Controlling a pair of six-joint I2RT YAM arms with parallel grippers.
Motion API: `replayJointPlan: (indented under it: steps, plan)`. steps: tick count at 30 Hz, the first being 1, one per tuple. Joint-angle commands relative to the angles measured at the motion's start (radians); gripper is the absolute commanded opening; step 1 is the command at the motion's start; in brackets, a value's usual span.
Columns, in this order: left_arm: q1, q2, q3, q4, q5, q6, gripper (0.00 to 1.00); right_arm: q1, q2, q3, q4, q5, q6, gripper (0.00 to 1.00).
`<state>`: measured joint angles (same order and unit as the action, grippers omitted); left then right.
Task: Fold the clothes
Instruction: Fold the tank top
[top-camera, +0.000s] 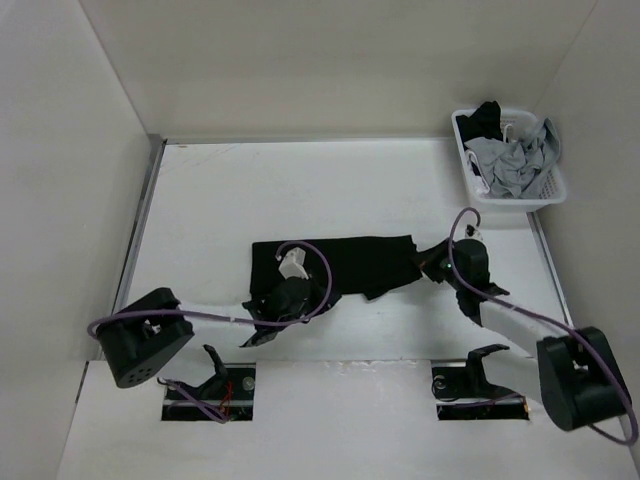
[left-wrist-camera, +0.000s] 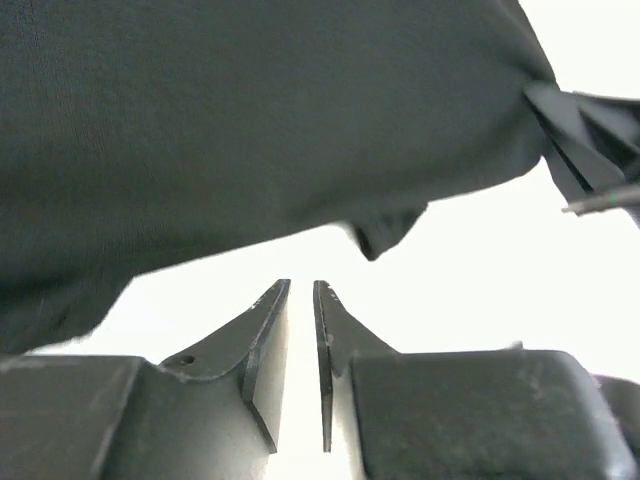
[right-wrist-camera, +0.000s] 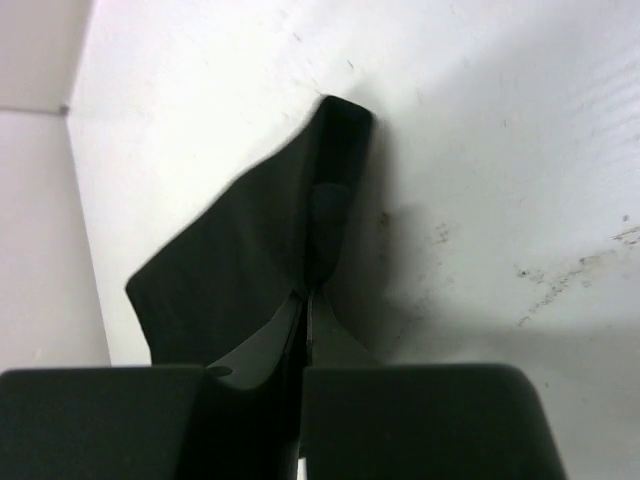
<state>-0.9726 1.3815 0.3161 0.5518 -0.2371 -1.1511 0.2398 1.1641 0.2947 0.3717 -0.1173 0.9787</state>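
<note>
The clothes, a black T-shirt (top-camera: 370, 262), lie partly spread across the middle of the white table (top-camera: 300, 190). My right gripper (top-camera: 433, 268) is shut on the shirt's right edge, and in the right wrist view a peak of black fabric (right-wrist-camera: 250, 260) rises from between the closed fingertips (right-wrist-camera: 306, 292). My left gripper (top-camera: 282, 308) sits at the shirt's near left part. In the left wrist view its jaws (left-wrist-camera: 302, 285) stand a narrow gap apart with only white table between them. The shirt (left-wrist-camera: 250, 120) hangs just beyond and above them.
A white laundry basket (top-camera: 556, 192) stands at the back right corner, holding light grey garments (top-camera: 515, 160) and a dark one (top-camera: 485, 120). White walls close in the left, back and right sides. Two arm mounts (top-camera: 210, 392) (top-camera: 480, 388) sit at the near edge.
</note>
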Motion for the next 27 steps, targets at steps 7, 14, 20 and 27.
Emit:
replayJointPlan:
  steps: [7,14,20,27]
  plan:
    - [0.031,-0.387,0.032,-0.197,-0.087,0.051,0.14,0.115,-0.244,0.243,-0.402,0.241,-0.218,0.00]
    - [0.197,-0.723,-0.021,-0.429,-0.080,0.088,0.14,0.420,-0.052,0.466,-0.453,0.416,-0.242,0.01]
    - [0.297,-0.923,-0.023,-0.607,-0.031,0.106,0.14,0.675,0.254,0.768,-0.546,0.531,-0.250,0.01]
    - [0.384,-1.114,0.058,-0.768,-0.013,0.123,0.14,0.827,0.672,1.217,-0.698,0.518,-0.238,0.01]
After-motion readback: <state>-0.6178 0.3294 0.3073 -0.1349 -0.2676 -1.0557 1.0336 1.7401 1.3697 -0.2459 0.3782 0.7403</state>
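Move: The right end of the tank top strip is already pinched in the right hand; the strip's left end, where it is being taken, lies about 38 cm to the left, roughly 2 cm nearer the base and 5 cm lower. The strip's middle is some 20 cm left, and a loose flap on its near edge about 11 cm left and 8 cm back. The basket stands 25 cm ahead and 21 cm right. From the left hand, that left end is about 19 cm left, 7 cm ahead. The tank top's right end is kept pinched as the right hand first lifts it nearly straight up about 11 cm, then sweeps it left over the rest of the strip, some 28 cm towards the left end, turning counter-clockwise with its left side dipping. The left hand, holding nothing, rises clear and swings left out of the way, its finger gap unchanged. ##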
